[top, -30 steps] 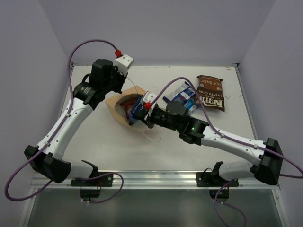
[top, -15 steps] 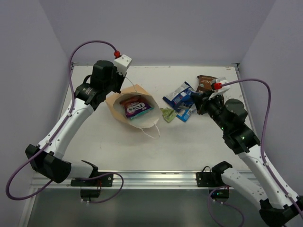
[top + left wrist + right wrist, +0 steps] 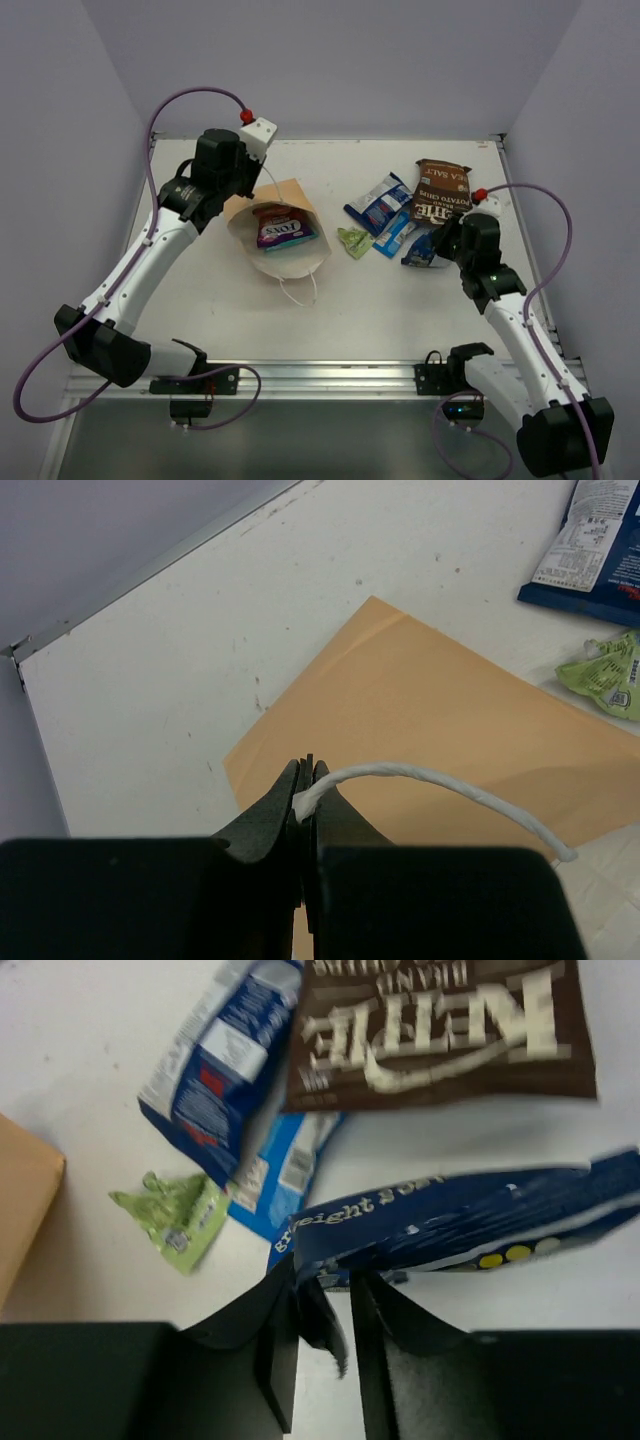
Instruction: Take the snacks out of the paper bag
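The tan paper bag [image 3: 292, 263] lies on its side with its mouth toward the near edge. A purple packet [image 3: 278, 232] and a teal one [image 3: 303, 238] show inside. My left gripper [image 3: 305, 780] is shut on the bag's white string handle [image 3: 430, 778], just above the kraft side [image 3: 440, 710]. My right gripper [image 3: 325, 1290] stands slightly open over the table. A corner of a dark-blue chip bag [image 3: 470, 1220] hangs between its fingers, against the left one. In the top view that bag [image 3: 420, 250] lies right beside the gripper [image 3: 440, 245].
A brown chip bag [image 3: 443, 195] lies at the back right. Two blue-white packets [image 3: 378, 202] [image 3: 395, 233] and a small green wrapper [image 3: 353, 241] lie between it and the paper bag. A second string handle [image 3: 298, 292] trails toward the near edge.
My right arm came out of the paper bag and swung right with the dark-blue chip bag, down beside the brown one. Its jaws have parted a little. The left arm held still.
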`<control>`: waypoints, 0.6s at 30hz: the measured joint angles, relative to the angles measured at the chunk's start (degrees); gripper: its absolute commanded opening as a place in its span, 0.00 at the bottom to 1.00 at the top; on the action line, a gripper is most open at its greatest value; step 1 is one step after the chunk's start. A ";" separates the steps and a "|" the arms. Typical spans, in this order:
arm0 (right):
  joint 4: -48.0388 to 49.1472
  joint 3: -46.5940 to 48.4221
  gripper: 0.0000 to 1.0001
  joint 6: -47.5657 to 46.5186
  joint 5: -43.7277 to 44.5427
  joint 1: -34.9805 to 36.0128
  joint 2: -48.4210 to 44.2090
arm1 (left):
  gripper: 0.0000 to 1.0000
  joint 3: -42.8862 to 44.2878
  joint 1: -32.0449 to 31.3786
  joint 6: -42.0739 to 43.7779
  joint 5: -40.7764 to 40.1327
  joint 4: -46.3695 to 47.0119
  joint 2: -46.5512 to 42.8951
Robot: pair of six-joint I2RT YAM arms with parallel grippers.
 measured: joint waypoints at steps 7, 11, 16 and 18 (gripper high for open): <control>-10.95 -11.78 0.65 8.17 0.09 0.00 -15.67 | 0.00 0.09 0.00 -0.02 1.18 -0.11 0.00; -15.93 -9.33 0.67 8.50 -0.74 0.02 -22.80 | 0.00 0.83 0.00 -0.02 1.90 -0.37 0.00; -20.72 0.96 0.69 6.01 -1.01 0.04 -23.26 | 0.00 1.84 0.00 -0.02 2.58 -0.68 0.00; -21.20 4.96 0.70 4.37 -1.79 0.04 -23.34 | 0.00 2.05 0.00 -0.02 2.67 -1.03 0.00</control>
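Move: The blue chips bag hangs at my right fingertips, its middle about 4 cm to the right and 6 cm lower. On the table, some 18 cm below this hand, the brown chips bag lies 21 cm ahead and 8 cm right, the light-blue packet 11 cm ahead and 4 cm left, and the green packet 8 cm ahead and 14 cm left. From my left hand, the blue chips bag is roughly 38 cm right, 4 cm back and 15 cm lower. I spread my right fingers from barely parted to about two-thirds open and let go of the blue chips bag, sinking some 6 cm while pulling back. Then I rise about 12 cm, still easing back, ending 9 cm nearer my base with the fingertips tilted slightly up. My left hand keeps its pinch on the paper bag's handle. ##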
